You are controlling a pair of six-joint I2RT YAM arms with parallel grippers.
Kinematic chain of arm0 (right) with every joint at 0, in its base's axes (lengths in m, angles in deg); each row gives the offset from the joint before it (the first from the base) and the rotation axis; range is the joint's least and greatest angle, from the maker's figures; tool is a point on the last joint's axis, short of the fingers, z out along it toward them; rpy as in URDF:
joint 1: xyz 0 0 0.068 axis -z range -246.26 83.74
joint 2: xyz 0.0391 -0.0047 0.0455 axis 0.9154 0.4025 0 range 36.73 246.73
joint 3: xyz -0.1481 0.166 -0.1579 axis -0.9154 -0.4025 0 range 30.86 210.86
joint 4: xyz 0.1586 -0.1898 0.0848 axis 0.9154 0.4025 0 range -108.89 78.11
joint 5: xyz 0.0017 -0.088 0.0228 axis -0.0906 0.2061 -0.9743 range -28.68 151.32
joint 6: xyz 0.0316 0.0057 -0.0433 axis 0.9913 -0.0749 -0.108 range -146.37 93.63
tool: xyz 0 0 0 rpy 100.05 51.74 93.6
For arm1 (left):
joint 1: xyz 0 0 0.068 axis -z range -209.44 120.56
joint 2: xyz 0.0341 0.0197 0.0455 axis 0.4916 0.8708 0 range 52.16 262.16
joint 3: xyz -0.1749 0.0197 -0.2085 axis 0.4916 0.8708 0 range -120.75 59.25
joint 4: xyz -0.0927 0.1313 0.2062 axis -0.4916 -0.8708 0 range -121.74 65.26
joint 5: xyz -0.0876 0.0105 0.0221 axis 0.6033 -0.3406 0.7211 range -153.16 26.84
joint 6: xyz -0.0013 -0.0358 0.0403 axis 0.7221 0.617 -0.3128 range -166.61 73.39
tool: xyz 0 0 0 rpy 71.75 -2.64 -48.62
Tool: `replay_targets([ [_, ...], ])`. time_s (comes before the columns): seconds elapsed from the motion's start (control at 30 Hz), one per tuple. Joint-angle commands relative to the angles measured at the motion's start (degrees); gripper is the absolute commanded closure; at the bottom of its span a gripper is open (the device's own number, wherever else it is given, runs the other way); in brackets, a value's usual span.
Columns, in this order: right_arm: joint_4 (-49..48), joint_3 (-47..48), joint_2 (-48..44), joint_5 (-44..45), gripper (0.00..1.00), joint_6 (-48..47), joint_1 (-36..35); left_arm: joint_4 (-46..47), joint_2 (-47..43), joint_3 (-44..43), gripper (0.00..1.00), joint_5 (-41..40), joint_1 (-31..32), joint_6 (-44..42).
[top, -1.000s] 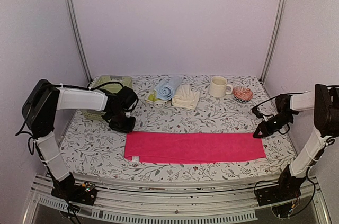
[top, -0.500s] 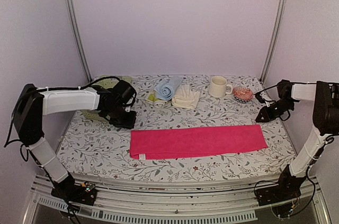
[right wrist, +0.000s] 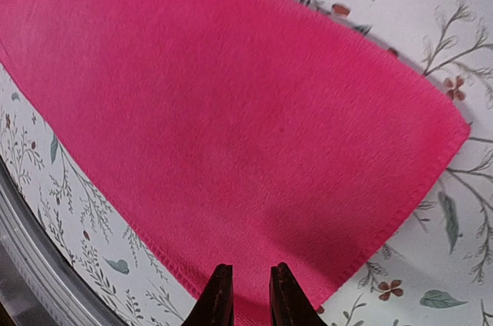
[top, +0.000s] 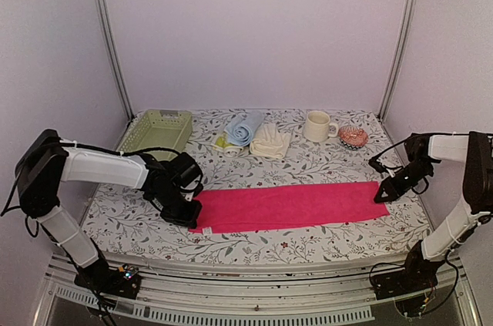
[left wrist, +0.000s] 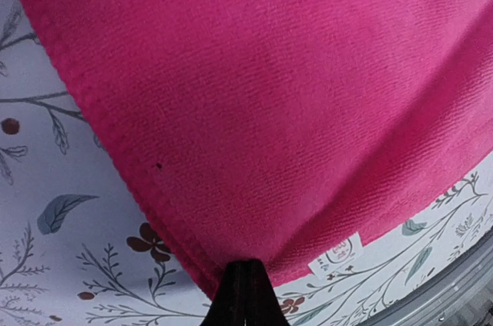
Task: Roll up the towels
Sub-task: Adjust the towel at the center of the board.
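A hot pink towel (top: 289,206) (left wrist: 269,95) (right wrist: 231,126) lies spread flat along the front of the table, its right end a little farther back. My left gripper (top: 187,216) (left wrist: 245,266) is shut at its near left corner; the two edges run into the fingertips and the cloth creases there. My right gripper (top: 383,195) (right wrist: 250,272) stands over the towel's right end. Its jaws are a narrow gap apart, with flat cloth showing between them. At the back lie a rolled light blue towel (top: 243,127), a cream towel (top: 269,141) and a yellow-green towel (top: 222,141).
A pale green mesh basket (top: 162,129) stands at the back left. A cream mug (top: 316,126) and a small orange-pink bowl (top: 353,137) are at the back right. A white label (left wrist: 339,253) sits on the pink towel's near edge.
The pink towel slid slightly right and skewed. My left gripper came forward from behind the towel to its near left corner. My right gripper lifted away, then returned to the right end.
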Motion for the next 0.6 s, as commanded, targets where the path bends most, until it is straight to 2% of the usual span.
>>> replay_targets([
  [0.0, 4.3, -4.4, 0.9, 3.4, 0.80, -9.2, -0.5, -1.2, 0.0, 2.0, 1.00, 0.1, 0.7, 2.9],
  [0.23, -0.4, -7.0, 3.2, 10.4, 0.80, -8.1, -0.5, -1.7, -0.1, 3.1, 1.00, -1.4, 2.3, 4.5],
  [0.4, -7.5, -8.3, 2.6, 22.4, 0.80, -5.6, 0.1, -1.7, -1.9, 4.3, 1.00, -1.3, 3.8, 5.5],
  [0.57, -10.6, -4.2, 6.2, 25.6, 0.80, -4.0, 3.6, 0.2, -2.2, 3.2, 1.00, 0.6, 6.4, 5.0],
])
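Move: Near-right corner of the towel: about 5 cm back, 3 cm right and 4 cm below my right hand; the towel's far-right corner lies some 10 cm ahead and 3 cm right, the patterned bowl roughly 31 cm ahead, 2 cm left. My left hand is already on the near-left corner, within about 1 cm beneath it; the white label sits 4 cm to its right, 1 cm back, and the far-left corner 15 cm straight ahead. I bring my right hand back and down onto the towel near its near-right corner, about 5 cm back and 3.5 cm down, fingers still slightly parted, then slide some 2.5 cm right and a little forward, tipping the fingers closer to vertical. My left hand keeps its shut fingers down on the near-left corner and draws it back about 1.5 cm. ##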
